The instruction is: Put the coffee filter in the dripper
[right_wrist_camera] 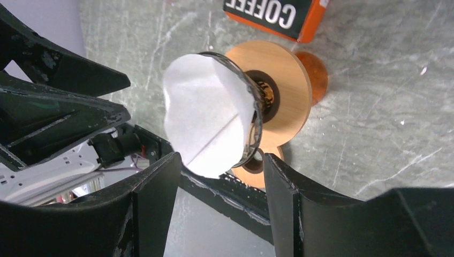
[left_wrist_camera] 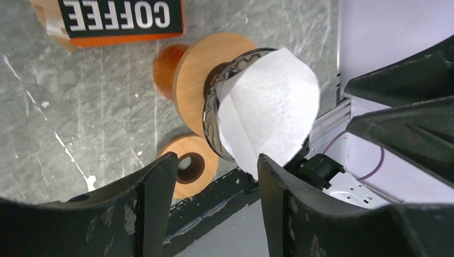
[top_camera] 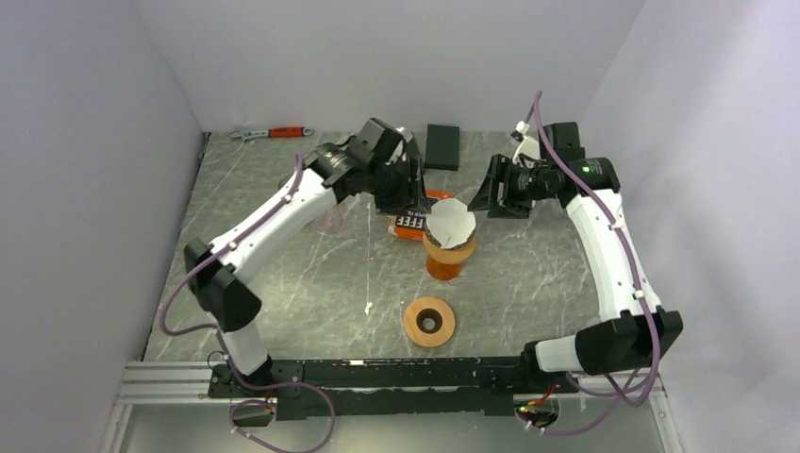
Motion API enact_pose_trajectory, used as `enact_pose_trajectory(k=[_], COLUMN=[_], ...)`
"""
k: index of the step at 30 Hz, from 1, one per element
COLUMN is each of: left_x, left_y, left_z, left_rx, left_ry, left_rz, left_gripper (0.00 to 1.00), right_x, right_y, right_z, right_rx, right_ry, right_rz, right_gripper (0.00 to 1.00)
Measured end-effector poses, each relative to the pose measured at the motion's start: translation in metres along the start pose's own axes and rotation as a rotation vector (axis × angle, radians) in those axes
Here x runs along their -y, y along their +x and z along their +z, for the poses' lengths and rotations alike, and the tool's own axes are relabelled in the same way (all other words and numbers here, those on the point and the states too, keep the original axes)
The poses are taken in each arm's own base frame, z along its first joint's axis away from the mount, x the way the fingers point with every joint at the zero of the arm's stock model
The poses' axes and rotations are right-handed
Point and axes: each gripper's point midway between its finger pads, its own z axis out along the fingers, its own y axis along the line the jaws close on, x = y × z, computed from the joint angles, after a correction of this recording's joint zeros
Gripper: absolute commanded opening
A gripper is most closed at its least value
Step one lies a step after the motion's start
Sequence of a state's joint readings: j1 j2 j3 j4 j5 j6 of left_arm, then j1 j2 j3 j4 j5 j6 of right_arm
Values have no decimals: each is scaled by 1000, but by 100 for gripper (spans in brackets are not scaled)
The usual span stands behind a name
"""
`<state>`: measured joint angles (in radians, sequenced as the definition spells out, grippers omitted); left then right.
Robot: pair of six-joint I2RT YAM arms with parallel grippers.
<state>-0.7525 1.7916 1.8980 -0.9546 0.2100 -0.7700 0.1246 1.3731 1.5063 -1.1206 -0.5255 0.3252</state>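
The white paper coffee filter sits in the mouth of the glass dripper, its top edge standing above the rim. The dripper has a wooden collar and rests on an orange cup. My left gripper hovers just left of the filter and my right gripper just right of it. Both are open and hold nothing. In the left wrist view the filter lies beyond the open gripper. The right wrist view shows the same of the filter and gripper.
An orange and black coffee box lies right behind the dripper. A loose wooden ring lies in front of it. A black block and an orange-handled wrench lie at the back edge.
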Motion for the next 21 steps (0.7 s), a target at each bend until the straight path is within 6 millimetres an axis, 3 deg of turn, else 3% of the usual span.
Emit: enact_pose_trajectory(k=[4, 10, 14, 21], left_x=[0, -24, -54, -134], left_y=[-11, -31, -39, -39], left_z=[-34, -81, -87, -79], left_rx=[117, 302, 358, 348], left_ry=[44, 59, -8, -212], left_rz=[31, 6, -38, -164], left_gripper=[65, 77, 80, 89], right_x=[-14, -25, -28, -13], right_y=[-12, -26, -34, -38], right_z=[-22, -48, -58, -55], right_rx=[89, 216, 272, 304], right_ry=[-30, -53, -61, -45], right_rz=[-39, -72, -78, -33], right_gripper=[66, 87, 99, 100])
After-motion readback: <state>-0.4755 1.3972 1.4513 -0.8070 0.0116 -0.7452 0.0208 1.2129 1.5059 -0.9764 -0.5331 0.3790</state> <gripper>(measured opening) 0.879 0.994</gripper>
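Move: About 6 cm to the left hand's right, 2 cm back and 7 cm below sits the filter in the dripper, already released; from the right hand it is some 5 cm left, 2 cm back and 7 cm down. The orange coffee box lies on the table about 7 cm ahead of the left hand, and the spare wooden ring about 17 cm back and 2 cm right. The pink cone is some 18 cm left and 7 cm ahead of the left hand. Backing off from the filled dripper with both empty grippers, the left hand climbs and sweeps about 15 cm left towards the pink cone, drifting slightly forward and sinking back to its starting height, while its wrist turns some 20 degrees counter-clockwise. The right hand rises about 6 cm with a small drift right, its fingers tipping outward. Both grippers open wider, touching nothing. ##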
